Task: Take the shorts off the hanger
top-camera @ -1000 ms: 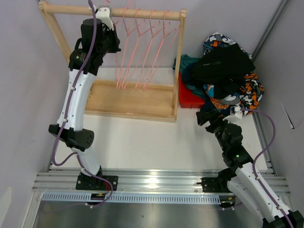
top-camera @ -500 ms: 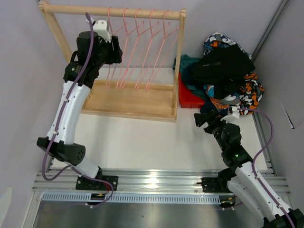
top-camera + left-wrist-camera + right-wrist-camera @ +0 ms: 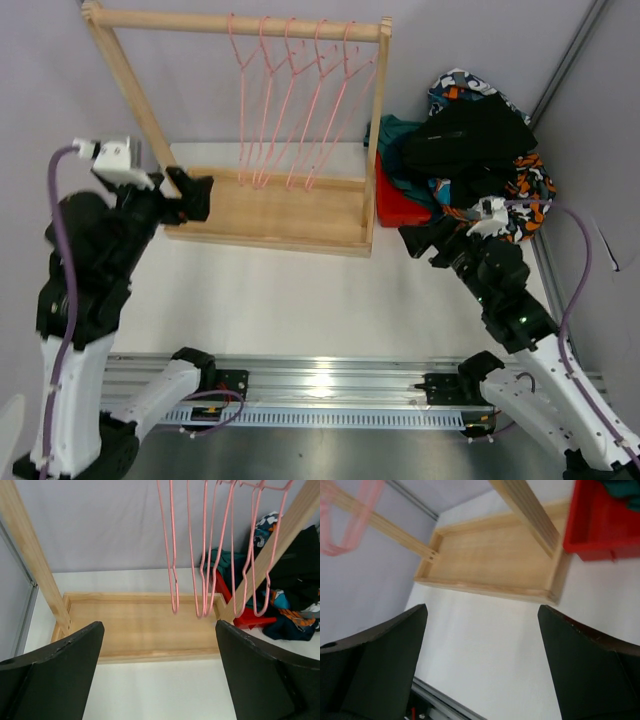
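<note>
Several pink wire hangers (image 3: 290, 90) hang bare from the wooden rack's top rail (image 3: 240, 22); the left wrist view shows their lower loops (image 3: 202, 580). The shorts (image 3: 480, 150) lie in a mixed heap of black, teal and orange-patterned fabric on a red bin (image 3: 395, 205) to the right of the rack, also at the right edge of the left wrist view (image 3: 295, 590). My left gripper (image 3: 192, 196) (image 3: 159, 626) stands open and holds nothing, near the rack's front left corner. My right gripper (image 3: 418, 240) (image 3: 482, 608) is open and holds nothing, just in front of the bin.
The rack's wooden base tray (image 3: 270, 210) (image 3: 490, 560) sits at the back of the white table, with slanted posts (image 3: 30, 560) at each end. Grey walls close in at the left and back. A metal rail (image 3: 320, 385) runs along the near edge.
My left arm has pulled back from the top rail down to the near left and its gripper has opened. The leftmost hanger has shifted a little. The right arm shifted slightly.
</note>
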Robot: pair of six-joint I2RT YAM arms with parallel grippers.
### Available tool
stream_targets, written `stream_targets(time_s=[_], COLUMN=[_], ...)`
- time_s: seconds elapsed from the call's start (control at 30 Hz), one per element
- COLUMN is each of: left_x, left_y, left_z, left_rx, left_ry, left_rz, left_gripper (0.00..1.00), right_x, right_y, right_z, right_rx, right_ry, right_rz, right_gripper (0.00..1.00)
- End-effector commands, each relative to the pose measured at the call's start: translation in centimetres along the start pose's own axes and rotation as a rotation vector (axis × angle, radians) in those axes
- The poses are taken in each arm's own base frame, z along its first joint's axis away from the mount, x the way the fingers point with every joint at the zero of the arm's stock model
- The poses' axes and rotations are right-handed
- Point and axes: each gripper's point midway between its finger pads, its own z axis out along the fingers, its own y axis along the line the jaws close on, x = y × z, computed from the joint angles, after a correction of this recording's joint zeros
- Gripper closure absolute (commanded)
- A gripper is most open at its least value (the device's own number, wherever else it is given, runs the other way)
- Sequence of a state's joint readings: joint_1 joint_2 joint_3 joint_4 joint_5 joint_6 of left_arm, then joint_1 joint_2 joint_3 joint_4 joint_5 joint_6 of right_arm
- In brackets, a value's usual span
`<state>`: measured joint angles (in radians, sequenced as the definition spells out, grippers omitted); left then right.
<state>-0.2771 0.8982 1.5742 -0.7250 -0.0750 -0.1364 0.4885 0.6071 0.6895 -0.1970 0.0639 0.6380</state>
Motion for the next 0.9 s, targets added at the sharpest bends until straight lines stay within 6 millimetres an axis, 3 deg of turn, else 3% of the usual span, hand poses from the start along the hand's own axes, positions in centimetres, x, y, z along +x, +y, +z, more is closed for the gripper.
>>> stream_targets(time_s=[0.0,0.03,0.07,0.13,0.17,0.2,0.27,0.3,0.4,0.53,0.87], left_x=[2.5,2.6,2.6,3.4,3.7,3.8,4.6,4.8,4.9,4.2,3.3], left_y=[0.3,0.3,0.1,-0.2,-0.3,-0.8,-1.3,-1.5,-1.1,-0.4,-0.3], left_z=[-4.5,-5.5,-6.4,-8.5,-9.0,-9.8,-10.5,-10.7,-11.9,-12.9,-13.6], left_rx=[0.012,0.02,0.035,0.069,0.072,0.103,0.133,0.146,0.134,0.096,0.092], left_ry=[-0.009,-0.024,-0.04,-0.053,-0.052,-0.052,-0.024,-0.017,-0.03,-0.049,-0.082], left_rz=[-0.039,-0.048,-0.063,-0.078,-0.092,-0.1,-0.109,-0.109,-0.111,-0.103,-0.105], left_gripper=[0.01,0.01,0.01,0.01,0.01,0.01,0.01,0.01,0.01,0.01,0.01], right_x=[-4.1,-4.6,-7.0,-7.6,-10.0,-9.8,-11.1,-12.3,-14.1,-14.7,-13.4], right_y=[6.8,8.1,10.7,11.9,14.0,14.6,15.9,17.0,17.5,16.4,14.9], right_z=[-2.5,-3.0,-3.9,-5.0,-6.2,-7.1,-8.9,-10.8,-14.3,-16.4,-15.9], right_rx=[-0.172,-0.207,-0.257,-0.269,-0.31,-0.334,-0.385,-0.422,-0.453,-0.425,-0.376], right_ry=[0.018,0.031,0.012,0.067,0.036,0.075,0.059,0.035,-0.037,-0.089,-0.058], right_rz=[-0.066,-0.091,-0.098,-0.143,-0.157,-0.17,-0.208,-0.218,-0.248,-0.259,-0.257], right_gripper=[0.01,0.0,0.01,0.01,0.01,0.0,0.01,0.0,0.01,0.0,0.01])
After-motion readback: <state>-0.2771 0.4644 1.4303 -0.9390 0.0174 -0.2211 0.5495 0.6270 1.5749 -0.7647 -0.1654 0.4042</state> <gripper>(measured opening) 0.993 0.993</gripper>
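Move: The left hand, open and empty, has the bunch of bare pink hangers about 24 cm ahead and 14 cm to its right, nearly at its height; the stand's wooden base lies some 22 cm ahead, 6 cm right and 44 cm below. From it, the pile of shorts is roughly 32 cm ahead, 64 cm right and 38 cm below. From the right hand, the pile is around 32 cm ahead, 24 cm right and 20 cm below; the hangers are about 23 cm ahead, 25 cm left and 16 cm higher. Upward first, and fast, the right hand climbs about 25 cm while drawing back some 15 cm from the pile, its fingertips tilting up and its wrist turning counter-clockwise, then eases slightly down. The left hand pulls straight back about 13 cm from the hangers, mostly early on, and sinks a little. Both grippers stay wide open and empty. ##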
